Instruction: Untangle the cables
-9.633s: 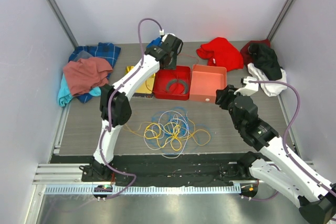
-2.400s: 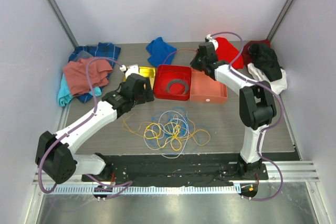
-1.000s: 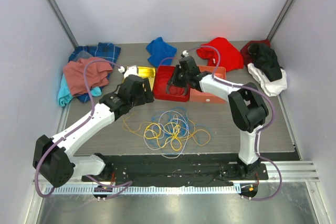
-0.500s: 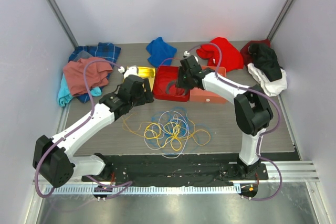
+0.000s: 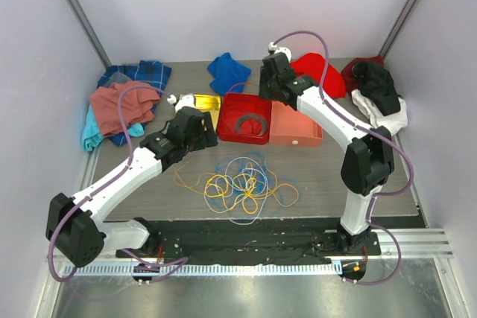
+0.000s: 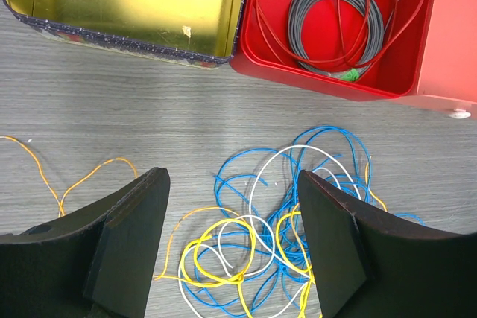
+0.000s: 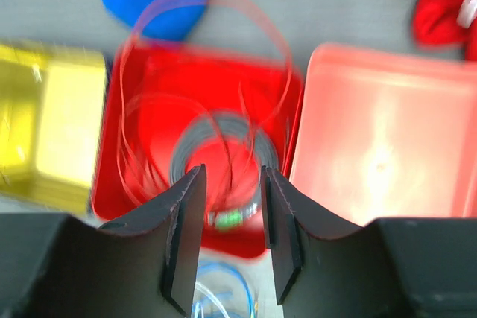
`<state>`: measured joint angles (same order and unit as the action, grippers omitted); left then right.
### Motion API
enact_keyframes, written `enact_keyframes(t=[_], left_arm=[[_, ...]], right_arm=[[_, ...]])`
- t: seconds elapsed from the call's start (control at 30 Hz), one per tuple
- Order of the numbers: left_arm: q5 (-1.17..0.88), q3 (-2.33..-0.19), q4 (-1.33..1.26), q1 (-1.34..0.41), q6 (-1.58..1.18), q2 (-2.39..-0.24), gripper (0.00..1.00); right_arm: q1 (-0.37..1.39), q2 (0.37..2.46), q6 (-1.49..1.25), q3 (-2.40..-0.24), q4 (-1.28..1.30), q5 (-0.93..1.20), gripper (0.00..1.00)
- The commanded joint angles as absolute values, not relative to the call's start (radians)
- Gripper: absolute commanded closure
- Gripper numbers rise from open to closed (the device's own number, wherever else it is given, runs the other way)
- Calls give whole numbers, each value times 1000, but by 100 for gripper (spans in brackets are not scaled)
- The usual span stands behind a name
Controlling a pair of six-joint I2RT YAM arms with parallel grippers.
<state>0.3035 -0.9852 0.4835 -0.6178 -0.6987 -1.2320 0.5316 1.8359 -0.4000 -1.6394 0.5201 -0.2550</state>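
The cables point(image 5: 242, 184) lie in a loose tangle of yellow, blue, white and orange loops on the table in front of the boxes. In the left wrist view the same tangle point(image 6: 276, 236) spreads under and between the fingers. A red cable point(image 6: 373, 27) lies looped in the red box point(image 5: 231, 133) around a flat grey ring point(image 6: 335, 13). My left gripper point(image 6: 232, 247) hangs open above the tangle's left side, holding nothing. My right gripper point(image 7: 232, 236) is open over the red box point(image 7: 127, 184) with nothing between its fingers. That view is blurred.
A yellow tin point(image 5: 200, 102) stands left of the red box and a salmon box point(image 5: 294, 121) stands right of it. Crumpled clothes lie along the back: pink point(image 5: 123, 106), blue point(image 5: 227, 72), red point(image 5: 320, 72), and black and white point(image 5: 380, 94).
My right gripper has opened and risen back from inside the red box, leaving the red cable there. The left arm has moved back toward the front of the table; the tangle has not moved.
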Motion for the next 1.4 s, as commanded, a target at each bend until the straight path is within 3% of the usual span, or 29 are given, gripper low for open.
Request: enact_keyframes(t=[0.0, 0.23, 0.6, 1.37], left_arm=[[324, -996, 482, -620, -690, -1198, 26], [318, -996, 479, -620, -681, -1210, 26], [298, -991, 472, -620, -675, -1235, 26], [279, -994, 491, -620, -658, -1290, 26]], right_arm=[[457, 1926, -380, -1775, 493, -261, 57], [417, 2143, -296, -2032, 531, -147, 57], [456, 2195, -204, -1968, 416, -261, 56], [469, 2419, -120, -2143, 382, -396, 52]])
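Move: The right side of the red cable's standing loop is about 13 cm ahead of the right hand, level sideways and some 11 cm below it. Counted from this hand, the red box's middle is about 2 cm ahead and 7 cm left, the salmon box's 2 cm ahead and 11 cm right, and the blue cloth about 20 cm ahead and 14 cm left. From the left hand, that part of the loop is roughly 27 cm ahead, 19 cm right and 9 cm lower. Reach the right gripper forward about 13 cm towards the red cable loop, rising slightly at first, then sinking in two stages to about 11 cm lower, just past the boxes' back edges. Roll its left side down some 15 degrees, keeping the fingers half open with the cable between them and not yet pinched. Late on, lower the open, empty left gripper about 2 cm. ##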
